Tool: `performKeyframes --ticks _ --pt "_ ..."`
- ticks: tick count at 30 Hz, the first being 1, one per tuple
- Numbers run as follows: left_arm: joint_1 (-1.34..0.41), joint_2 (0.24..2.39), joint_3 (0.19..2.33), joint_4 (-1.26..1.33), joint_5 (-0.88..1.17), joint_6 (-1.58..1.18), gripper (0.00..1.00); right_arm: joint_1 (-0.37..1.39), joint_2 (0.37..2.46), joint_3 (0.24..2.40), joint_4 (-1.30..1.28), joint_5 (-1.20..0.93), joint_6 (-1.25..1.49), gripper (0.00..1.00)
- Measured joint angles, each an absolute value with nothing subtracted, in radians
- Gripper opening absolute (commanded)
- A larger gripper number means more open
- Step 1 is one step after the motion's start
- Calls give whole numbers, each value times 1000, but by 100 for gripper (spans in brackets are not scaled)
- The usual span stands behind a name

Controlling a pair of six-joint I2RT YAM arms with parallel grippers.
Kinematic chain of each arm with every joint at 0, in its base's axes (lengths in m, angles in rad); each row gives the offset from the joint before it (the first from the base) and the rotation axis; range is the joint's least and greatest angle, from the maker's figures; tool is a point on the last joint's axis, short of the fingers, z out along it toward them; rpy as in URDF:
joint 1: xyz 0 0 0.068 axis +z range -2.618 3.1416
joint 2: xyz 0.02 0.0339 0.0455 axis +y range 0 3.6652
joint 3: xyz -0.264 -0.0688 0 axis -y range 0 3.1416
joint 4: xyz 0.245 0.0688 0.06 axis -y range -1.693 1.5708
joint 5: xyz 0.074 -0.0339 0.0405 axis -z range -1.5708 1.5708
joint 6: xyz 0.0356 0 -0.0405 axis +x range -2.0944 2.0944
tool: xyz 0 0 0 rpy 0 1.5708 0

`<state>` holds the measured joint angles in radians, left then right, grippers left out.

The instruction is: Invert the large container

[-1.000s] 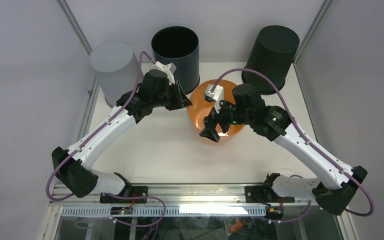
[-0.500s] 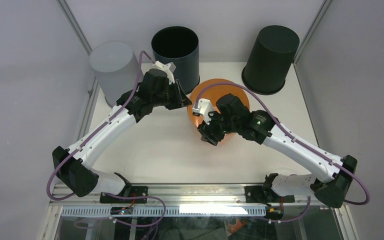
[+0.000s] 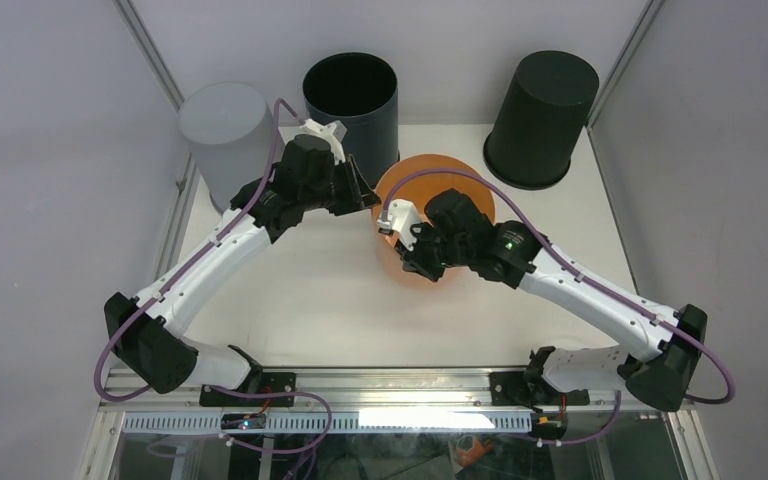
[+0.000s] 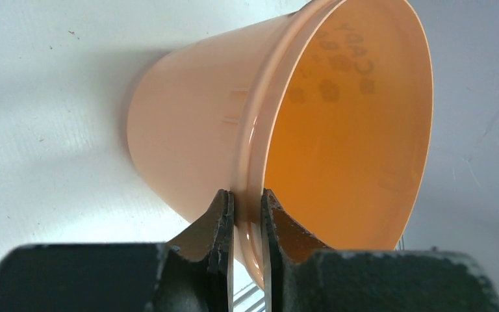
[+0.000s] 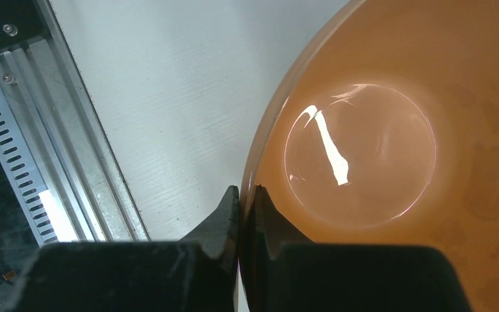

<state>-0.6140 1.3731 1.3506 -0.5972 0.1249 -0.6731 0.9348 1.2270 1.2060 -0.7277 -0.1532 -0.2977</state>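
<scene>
The orange container (image 3: 442,176) stands mouth-up and tilted on the white table, between my two arms. My left gripper (image 3: 367,199) is shut on its rim at the far left side; in the left wrist view the fingers (image 4: 247,205) pinch the rim, one outside the wall and one inside the orange container (image 4: 338,117). My right gripper (image 3: 407,263) is shut on the rim at the near left side; in the right wrist view the fingers (image 5: 247,195) straddle the rim of the orange container (image 5: 390,149), whose glossy round bottom shows inside.
A grey container (image 3: 228,135) stands upside down at the back left. A dark open container (image 3: 351,100) stands just behind the left gripper. A dark upside-down container (image 3: 542,118) stands at the back right. A metal rail (image 5: 32,130) runs along the table's near edge.
My right wrist has swung left and settled onto the container's near rim. The container has shifted slightly left and back. The left gripper keeps its hold.
</scene>
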Motion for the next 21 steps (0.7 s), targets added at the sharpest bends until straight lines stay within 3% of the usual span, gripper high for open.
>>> performKeyframes --ticks 3,5,14,21 --pt "-614 1373 1352 -598 126 -673 76 935 1227 1206 -725 -154 -286 0" --pt "-614 1372 1362 -597 131 -657 97 924 1226 1210 -710 -149 -262 0" --pt "-596 1272 1465 -604 56 -610 99 628 1219 1232 -604 -393 1 0" --pt "-519 1219 1474 -628 5 -589 99 490 1187 1089 -231 -739 399 0"
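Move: The large orange container stands nearly upright with its rim already pinched by both hands: its middle is about 10 cm right of the left hand and 1 cm back, and some 10 cm ahead and 4 cm right of the right hand, roughly 10 cm below both. The dark blue container stands 22 cm ahead of the left hand and 3 cm left, the grey one 16 cm ahead and 28 cm left. The black container is about 33 cm ahead and 30 cm right of the right hand. The large container's rim comes free of the left hand, whose fingers open wide before it rises about 10 cm and then backs off left. The right hand keeps its pinch on the rim and swings it forward and up, 5 to 8 cm each way, rolling by some 50 degrees with its left side rising to tip the container over. ##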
